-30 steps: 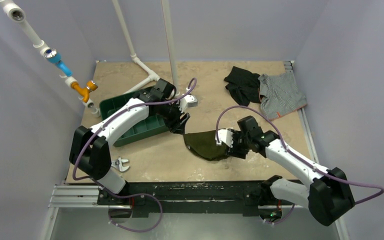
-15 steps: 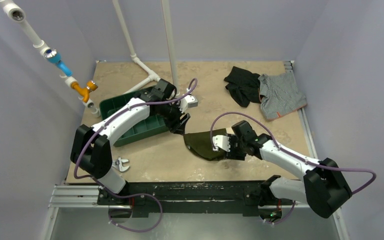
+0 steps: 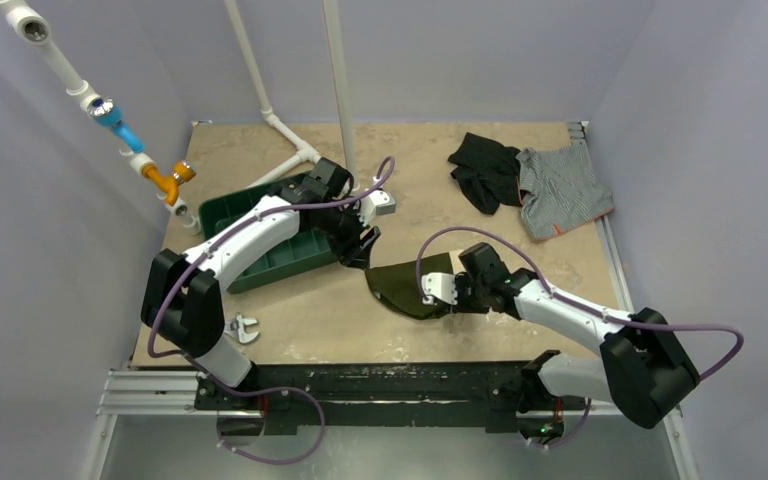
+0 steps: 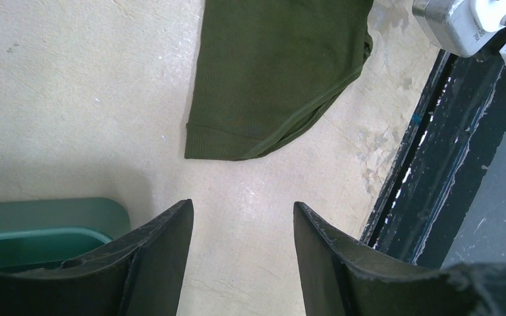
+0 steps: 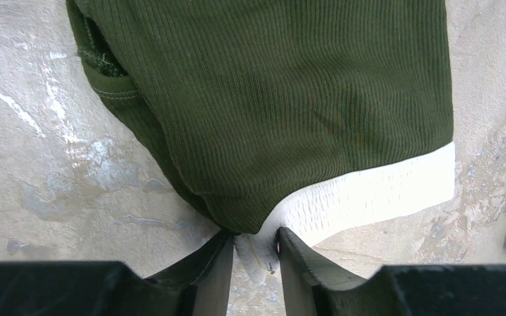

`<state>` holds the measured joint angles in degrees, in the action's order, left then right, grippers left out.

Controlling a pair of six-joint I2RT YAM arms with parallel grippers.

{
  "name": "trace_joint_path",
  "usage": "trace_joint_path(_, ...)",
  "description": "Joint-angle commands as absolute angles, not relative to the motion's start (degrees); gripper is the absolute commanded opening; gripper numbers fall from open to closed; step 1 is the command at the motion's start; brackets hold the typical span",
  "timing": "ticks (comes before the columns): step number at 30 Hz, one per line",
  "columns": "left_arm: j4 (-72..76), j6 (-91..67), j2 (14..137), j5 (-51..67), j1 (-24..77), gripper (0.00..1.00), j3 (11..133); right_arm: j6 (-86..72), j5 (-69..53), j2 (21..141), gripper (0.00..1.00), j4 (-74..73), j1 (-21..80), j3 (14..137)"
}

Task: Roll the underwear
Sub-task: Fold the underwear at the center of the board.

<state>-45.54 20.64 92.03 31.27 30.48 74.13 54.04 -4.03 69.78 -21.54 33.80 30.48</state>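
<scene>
The dark olive underwear (image 3: 405, 285) lies flat mid-table, its cream waistband (image 5: 382, 191) on the side nearest my right arm. My right gripper (image 3: 448, 298) is low at that edge. In the right wrist view the underwear (image 5: 270, 99) fills the upper frame, and my right gripper (image 5: 255, 236) is closing on a bunched bit of waistband at the cloth's corner. My left gripper (image 3: 365, 245) hovers open at the cloth's far left corner. The left wrist view shows my left gripper (image 4: 242, 207) over bare table, with the underwear (image 4: 273, 72) just beyond the fingertips and nothing between them.
A green tray (image 3: 222, 205) sits under my left arm, its corner (image 4: 46, 224) beside the left finger. A black garment (image 3: 485, 170) and a grey striped garment (image 3: 563, 190) lie at the back right. White pipes (image 3: 290, 140) rise at the back. A small metal tool (image 3: 243, 327) lies front left.
My right gripper moved down at the underwear's near edge and began closing on the waistband, bunching it. The left arm stayed put.
</scene>
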Motion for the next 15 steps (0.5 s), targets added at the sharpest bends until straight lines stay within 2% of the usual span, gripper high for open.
trace_joint_path(1,-45.1,22.0,90.9,31.9,30.0,0.56,73.6,54.1,-3.8,70.3,0.31,-21.6,34.2,29.3)
trace_joint_path(15,-44.1,23.3,89.2,31.5,29.9,0.56,71.8,51.3,-5.3,71.0,0.12,-27.2,34.9,32.9)
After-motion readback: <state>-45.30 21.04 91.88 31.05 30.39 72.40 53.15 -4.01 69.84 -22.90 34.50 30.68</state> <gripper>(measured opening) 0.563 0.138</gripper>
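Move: The near end of the underwear's white waistband already lies between the right hand's half-open fingertips, about 1 cm below the hand point. The underwear's middle is roughly 8 cm to that hand's left and 3 cm ahead. The waistband's far corner stands about 9 cm ahead and 1 cm left. From the idle left hand, the near end is some 16 cm to the right, 5 cm back and 14 cm below. The near end of the underwear's waistband is pinched by the right hand, whose fingers close from about a third open to nearly shut, low over the table. While closing, the hand eases back towards its base by only about half a centimetre, with no real turn of the wrist. ##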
